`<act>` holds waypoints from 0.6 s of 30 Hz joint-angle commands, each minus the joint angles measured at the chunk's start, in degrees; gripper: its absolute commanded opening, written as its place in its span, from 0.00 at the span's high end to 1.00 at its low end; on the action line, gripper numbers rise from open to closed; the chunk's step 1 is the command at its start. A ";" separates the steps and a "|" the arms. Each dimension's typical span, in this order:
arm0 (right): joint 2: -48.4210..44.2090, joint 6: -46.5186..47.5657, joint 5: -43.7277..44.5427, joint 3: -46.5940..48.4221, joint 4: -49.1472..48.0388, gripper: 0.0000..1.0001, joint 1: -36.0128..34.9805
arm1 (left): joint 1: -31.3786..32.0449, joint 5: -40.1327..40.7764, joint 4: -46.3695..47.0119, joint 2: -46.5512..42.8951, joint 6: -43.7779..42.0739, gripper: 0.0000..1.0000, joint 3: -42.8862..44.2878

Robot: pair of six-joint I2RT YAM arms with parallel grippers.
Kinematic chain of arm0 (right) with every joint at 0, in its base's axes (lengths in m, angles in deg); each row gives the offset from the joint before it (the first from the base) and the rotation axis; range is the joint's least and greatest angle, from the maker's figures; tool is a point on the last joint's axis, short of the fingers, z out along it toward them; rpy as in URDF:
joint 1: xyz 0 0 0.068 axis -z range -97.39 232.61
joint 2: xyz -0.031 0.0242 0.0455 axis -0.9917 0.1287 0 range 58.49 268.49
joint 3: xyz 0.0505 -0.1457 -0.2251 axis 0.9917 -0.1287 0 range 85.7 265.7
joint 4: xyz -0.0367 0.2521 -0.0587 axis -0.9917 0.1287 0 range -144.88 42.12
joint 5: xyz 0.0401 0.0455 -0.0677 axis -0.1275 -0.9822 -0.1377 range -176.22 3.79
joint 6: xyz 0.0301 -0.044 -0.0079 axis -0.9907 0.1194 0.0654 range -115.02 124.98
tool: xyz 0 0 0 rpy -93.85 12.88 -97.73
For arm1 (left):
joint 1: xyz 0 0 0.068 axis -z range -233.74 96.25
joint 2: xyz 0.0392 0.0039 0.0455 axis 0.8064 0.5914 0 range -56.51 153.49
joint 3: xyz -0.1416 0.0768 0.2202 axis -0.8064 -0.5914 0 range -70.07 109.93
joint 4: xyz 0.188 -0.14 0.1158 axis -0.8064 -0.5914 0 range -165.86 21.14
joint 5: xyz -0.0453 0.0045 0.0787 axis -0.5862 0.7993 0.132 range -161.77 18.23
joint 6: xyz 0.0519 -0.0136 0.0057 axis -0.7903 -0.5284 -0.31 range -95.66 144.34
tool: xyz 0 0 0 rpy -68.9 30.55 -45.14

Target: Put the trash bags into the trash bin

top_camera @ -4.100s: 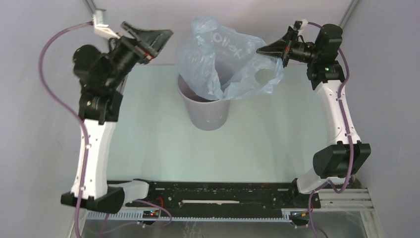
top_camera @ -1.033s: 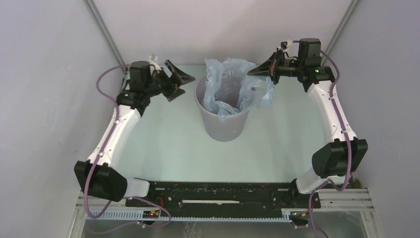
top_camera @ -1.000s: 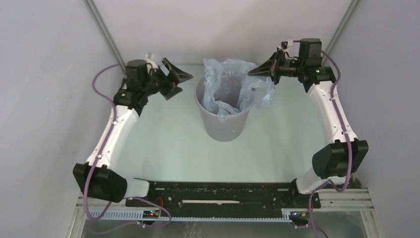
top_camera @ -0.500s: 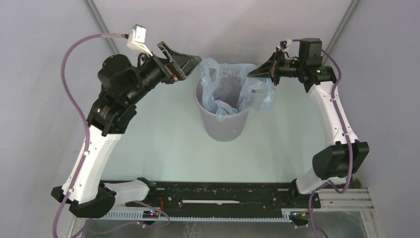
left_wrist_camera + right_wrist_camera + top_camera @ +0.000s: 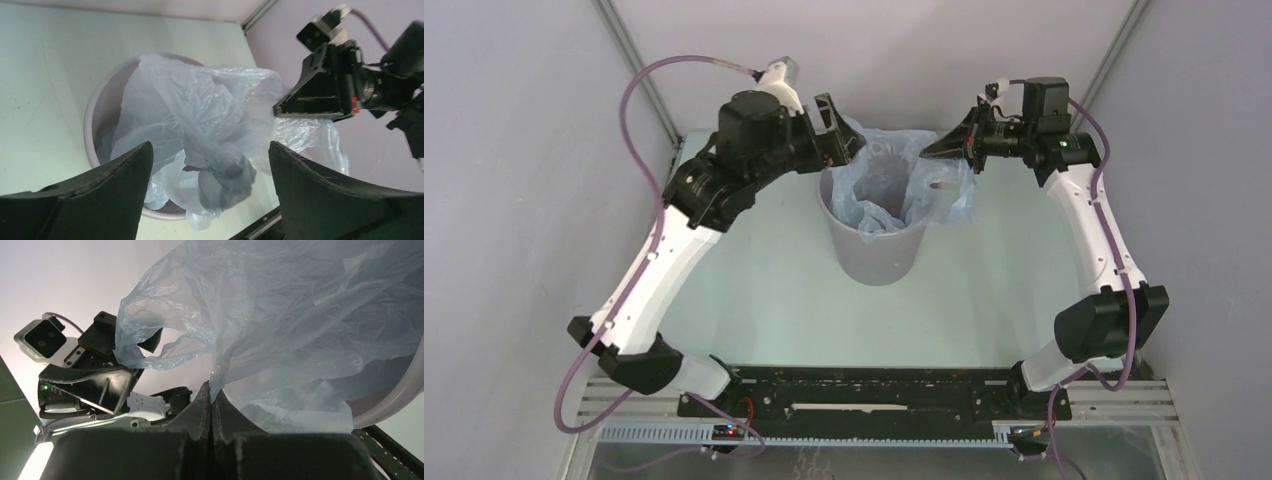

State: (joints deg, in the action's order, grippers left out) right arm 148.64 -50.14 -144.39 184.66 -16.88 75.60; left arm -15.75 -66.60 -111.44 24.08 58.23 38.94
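The grey round trash bin (image 5: 879,255) stands upright mid-table. The pale blue-grey trash bag (image 5: 894,180) sits crumpled in its mouth, with part draped over the right rim. My right gripper (image 5: 929,152) is shut on the bag's edge (image 5: 215,380) above the bin's right side. My left gripper (image 5: 849,135) is open above the bin's far left rim, over the bag (image 5: 200,125) and the bin (image 5: 89,130). In the left wrist view, the left gripper (image 5: 210,150) has wide-apart jaws with a bunched part of the bag between them.
Grey walls close in at left, right and back. The pale green tabletop (image 5: 764,290) surrounds the bin. The black rail (image 5: 864,390) with the arm bases runs along the near edge.
My left arm has come down from the table's far left and reached over the bin's left rim. The right gripper has moved down, holding the bag, which earlier got lowered into the bin.
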 commanded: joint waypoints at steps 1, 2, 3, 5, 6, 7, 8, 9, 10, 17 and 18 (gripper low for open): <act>-0.59 2.78 1.19 3.28 1.10 1.00 -0.55 | 0.65 -0.11 -2.65 0.50 -1.07 0.16 4.69; -0.51 3.23 1.40 3.59 1.50 1.00 -0.55 | 0.62 0.94 -3.33 0.60 -1.21 0.21 4.79; -0.42 3.74 1.66 3.84 2.07 1.00 -0.62 | 0.67 1.45 -3.82 0.61 -1.46 0.29 4.86; -0.04 5.19 2.05 4.50 3.32 1.00 -0.58 | 0.59 3.01 -5.40 0.73 -1.52 0.55 5.54; 0.25 6.43 2.28 5.01 4.43 1.00 -0.49 | 0.55 3.62 -5.82 0.80 -1.54 0.62 5.78; 0.66 8.10 2.85 5.99 5.96 0.97 -0.35 | 0.53 4.17 -5.94 0.72 -1.55 0.68 5.85; 1.01 10.23 3.65 7.35 8.39 0.90 -0.16 | 0.53 4.47 -5.88 0.63 -1.50 0.73 5.84; 1.38 12.71 4.51 9.01 11.04 0.81 0.04 | 0.46 4.57 -5.74 0.62 -1.46 0.77 5.86; 1.88 15.15 5.42 10.90 13.76 0.71 0.25 | 0.47 4.40 -5.53 0.61 -1.41 0.81 5.83; 2.71 33.15 16.76 22.92 34.37 0.20 0.24 | -0.10 3.37 -5.31 0.29 -0.67 0.95 5.35; 1.68 34.67 19.42 22.93 35.47 0.16 -0.14 | -0.31 3.29 -5.36 0.24 -0.56 0.97 5.22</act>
State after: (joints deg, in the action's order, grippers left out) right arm 152.61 -28.10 -134.11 203.23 6.38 76.10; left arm -15.42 -63.94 -117.06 26.05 57.38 42.11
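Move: The trash bag's gathered left edge stands between the open left fingers, about 1 cm ahead of the left hand and 2 cm below it; the trash bin's middle is roughly level, 5 cm right and some 28 cm down. The right hand still holds the bag's right edge, right at its tips and about 1 cm below; from it the bin's middle lies some 9 cm left, 3 cm back and 22 cm down. Left hand dips about 2 cm, pinching the bag's left edge; right fingers open, easing some 2.5 cm right. ##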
